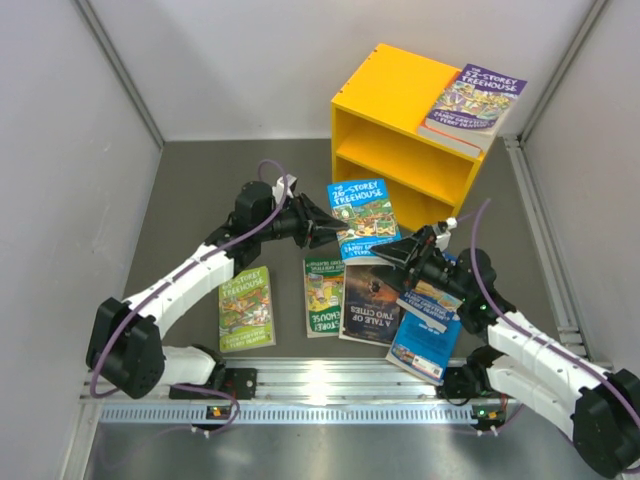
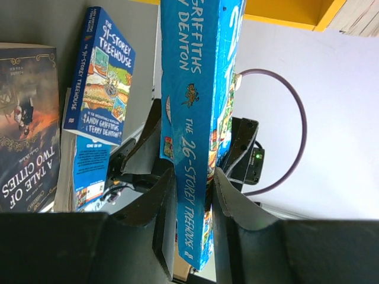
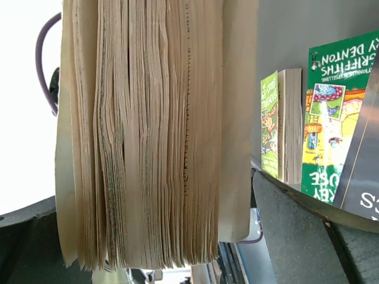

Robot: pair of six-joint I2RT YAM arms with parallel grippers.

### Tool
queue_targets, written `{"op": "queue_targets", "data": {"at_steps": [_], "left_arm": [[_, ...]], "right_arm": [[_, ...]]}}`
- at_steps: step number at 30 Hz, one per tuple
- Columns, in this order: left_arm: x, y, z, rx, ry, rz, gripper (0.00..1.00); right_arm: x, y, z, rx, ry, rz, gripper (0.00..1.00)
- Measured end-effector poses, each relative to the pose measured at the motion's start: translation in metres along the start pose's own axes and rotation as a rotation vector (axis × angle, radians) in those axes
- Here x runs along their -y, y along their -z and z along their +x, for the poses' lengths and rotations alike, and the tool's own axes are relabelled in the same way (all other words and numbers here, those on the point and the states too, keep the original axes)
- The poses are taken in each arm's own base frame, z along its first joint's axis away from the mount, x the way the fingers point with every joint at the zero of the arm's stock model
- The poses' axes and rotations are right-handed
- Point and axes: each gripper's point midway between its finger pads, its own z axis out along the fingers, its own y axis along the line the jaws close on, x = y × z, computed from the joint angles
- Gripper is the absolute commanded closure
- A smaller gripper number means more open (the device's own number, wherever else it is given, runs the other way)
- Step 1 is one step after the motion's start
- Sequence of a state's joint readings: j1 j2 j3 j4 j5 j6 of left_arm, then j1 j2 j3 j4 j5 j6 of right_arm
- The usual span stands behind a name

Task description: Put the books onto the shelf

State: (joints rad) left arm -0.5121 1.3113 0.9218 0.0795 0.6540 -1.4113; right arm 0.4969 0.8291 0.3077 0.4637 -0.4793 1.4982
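Note:
My left gripper [image 1: 322, 228] [image 2: 195, 207] is shut on a blue book, "The 26-Storey Treehouse" [image 1: 362, 213] [image 2: 195, 89]. It pinches the book at the spine and holds it roughly flat above the table, in front of the yellow shelf [image 1: 400, 140] [image 2: 284, 13]. My right gripper [image 1: 397, 250] [image 3: 148, 195] stands wide open astride the same book's page edge [image 3: 148, 130], with a gap at its right finger [image 3: 296, 225]. A purple Treehouse book [image 1: 472, 100] lies on top of the shelf. Both shelf compartments look empty.
Lying flat on the table are two green books [image 1: 247, 308] [image 1: 323, 295], the dark "A Tale of Two Cities" [image 1: 372, 300] [image 2: 26, 130], a plain blue book [image 1: 425, 345] and "The 91-Storey Treehouse" [image 1: 432, 300] [image 2: 100, 89]. Grey walls close in both sides.

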Motion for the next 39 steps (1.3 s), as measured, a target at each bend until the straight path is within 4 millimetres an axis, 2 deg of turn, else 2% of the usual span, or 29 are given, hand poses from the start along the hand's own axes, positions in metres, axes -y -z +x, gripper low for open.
{"op": "queue_targets", "data": {"at_steps": [7,9,10,15,16,18,19,22,29,36,39], "left_arm": [[0.000,0.004,0.002,0.003,0.004,0.016,1.00],[-0.002,0.005,0.004,0.003,0.006,0.014,1.00],[-0.003,0.006,0.005,0.003,0.007,0.013,1.00],[-0.010,0.006,0.006,-0.001,-0.004,-0.010,1.00],[-0.012,0.006,0.006,-0.001,-0.008,-0.015,1.00],[-0.015,0.008,0.008,-0.004,-0.015,-0.028,1.00],[-0.017,0.008,0.008,-0.005,-0.017,-0.037,1.00],[-0.023,0.009,0.009,-0.009,-0.027,-0.057,1.00],[-0.036,0.014,0.012,-0.028,-0.069,-0.137,1.00],[-0.023,0.024,0.016,-0.067,-0.191,-0.185,1.00],[-0.025,0.026,0.017,-0.080,-0.219,-0.203,1.00]], "right_arm": [[-0.003,0.002,0.000,0.010,0.000,-0.008,0.01],[-0.001,0.002,0.002,0.009,-0.001,-0.004,0.07],[-0.001,0.002,0.002,0.007,0.000,-0.003,0.15],[0.001,0.002,0.002,0.005,0.017,0.001,0.31],[0.002,0.002,0.003,0.003,0.020,0.003,0.39],[0.002,0.002,0.003,-0.001,0.028,0.004,0.49],[0.002,0.002,0.004,-0.003,0.032,0.004,0.57],[0.002,0.002,0.004,-0.006,0.039,0.005,0.65],[0.013,0.005,0.009,-0.026,0.057,0.068,0.66],[0.010,0.015,0.014,-0.032,0.109,0.087,0.61],[0.014,0.018,0.015,-0.031,0.116,0.102,0.61]]}}
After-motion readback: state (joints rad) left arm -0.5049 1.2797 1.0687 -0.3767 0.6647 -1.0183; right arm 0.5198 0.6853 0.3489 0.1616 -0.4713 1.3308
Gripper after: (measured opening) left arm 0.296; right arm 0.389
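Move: The left hand still holds the 26-storey book by its spine; the book's middle lies about 4 cm to that hand's right and 1 cm ahead. The empty, wide-open right hand goes for its page edge, with the book's middle some 6 cm ahead, 3 cm left and 3 cm above. A Tale of Two Cities lies nearly straight below, about 20 cm down and 1 cm left; the green book is level with it, roughly 12 cm left of the right hand. Right fingers close on the 26-storey book's page edge while both hands draw back some 2-3 cm, sinking slightly. ##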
